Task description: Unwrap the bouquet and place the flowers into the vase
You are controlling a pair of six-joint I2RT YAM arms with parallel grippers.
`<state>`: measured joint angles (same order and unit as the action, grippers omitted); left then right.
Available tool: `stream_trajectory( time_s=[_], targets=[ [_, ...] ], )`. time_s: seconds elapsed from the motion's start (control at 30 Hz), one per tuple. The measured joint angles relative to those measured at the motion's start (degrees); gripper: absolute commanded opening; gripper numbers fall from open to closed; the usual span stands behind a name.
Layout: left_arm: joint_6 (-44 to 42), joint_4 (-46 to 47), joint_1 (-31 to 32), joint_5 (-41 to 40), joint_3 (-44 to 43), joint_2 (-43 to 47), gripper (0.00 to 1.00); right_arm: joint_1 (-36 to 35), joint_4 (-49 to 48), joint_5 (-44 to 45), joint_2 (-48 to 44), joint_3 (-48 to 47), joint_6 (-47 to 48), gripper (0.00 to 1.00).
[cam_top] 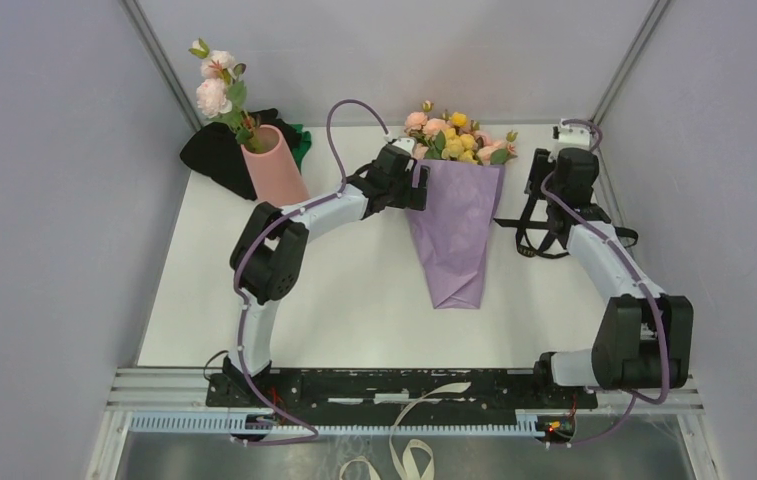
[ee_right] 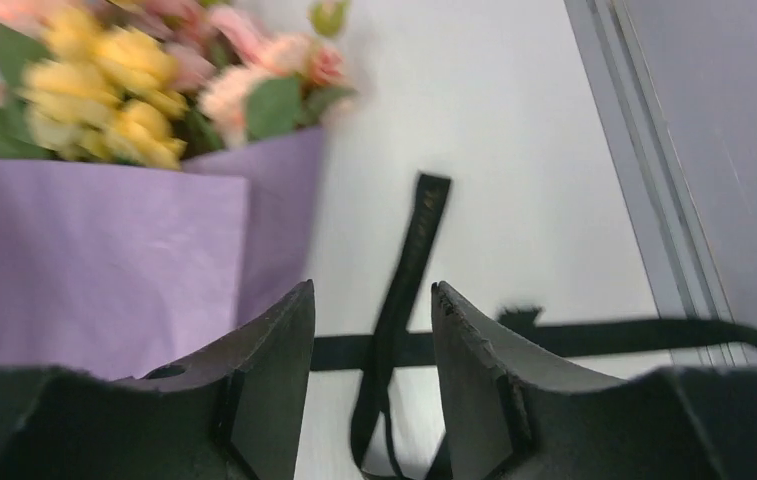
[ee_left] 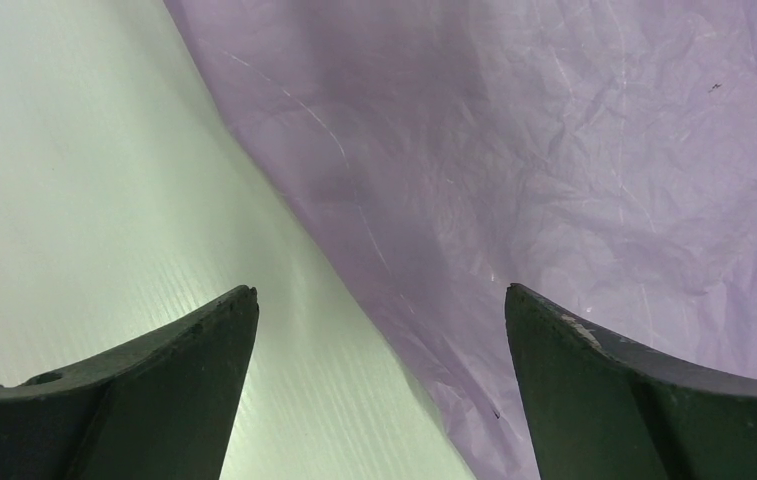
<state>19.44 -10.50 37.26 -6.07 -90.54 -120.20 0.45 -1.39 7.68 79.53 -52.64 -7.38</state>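
The bouquet (cam_top: 457,230) lies on the white table, a lilac paper cone with its point toward me. The flowers (cam_top: 457,135), peach and yellow, stick out of its far end and show in the right wrist view as flowers (ee_right: 134,80). My left gripper (cam_top: 416,186) is open at the cone's upper left edge; the lilac paper (ee_left: 554,170) runs between its fingers. My right gripper (cam_top: 554,200) is open to the right of the cone. A loose black ribbon (ee_right: 409,250) lies on the table below its fingers. The salmon-pink vase (cam_top: 276,168) stands at the back left.
A pale pink sprig with buds (cam_top: 216,85) stands in the vase. A black cloth lump (cam_top: 216,155) lies behind it. More black ribbon (cam_top: 526,235) trails on the table right of the cone. Grey walls close in on both sides.
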Motion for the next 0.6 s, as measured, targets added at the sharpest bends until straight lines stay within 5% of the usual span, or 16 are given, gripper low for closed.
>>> stream_trajectory(
  time_s=[0.4, 0.6],
  targets=[
    [0.96, 0.31, 0.0, -5.55, 1.29, 2.23, 1.0, -12.96, 0.24, -5.77, 9.33, -6.58, 0.48, 0.54],
    [0.96, 1.36, 0.0, -7.13, 3.06, 7.04, 1.0, -13.11, -1.07, -8.11, 9.9, -5.14, -1.62, 0.55]
  ],
)
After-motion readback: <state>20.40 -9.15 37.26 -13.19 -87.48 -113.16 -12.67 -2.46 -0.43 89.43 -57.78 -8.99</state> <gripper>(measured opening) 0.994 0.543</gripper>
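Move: Left of the right hand by about 15 cm, some 5 cm back and 16 cm down, lies the middle of the purple wrap; the flowers are about 16 cm ahead, 13 cm left and 14 cm lower, and the loose black ribbon about 8 cm back, 5 cm right and 17 cm below. From the left hand, above the wrap's left edge, the wrap's middle is about 10 cm right, 5 cm back and 8 cm down; the flowers are 17 cm ahead, 9 cm right and slightly lower. Swinging left about 13 cm from above the ribbon to over the wrap, the right hand first rises a little, then sinks to end slightly lower, turning some 20 degrees counter-clockwise with its fingers still half open. Meanwhile the left hand, wide open and empty, climbs away from the wrap's left edge, drifting left and tipping its fingers up slightly. ##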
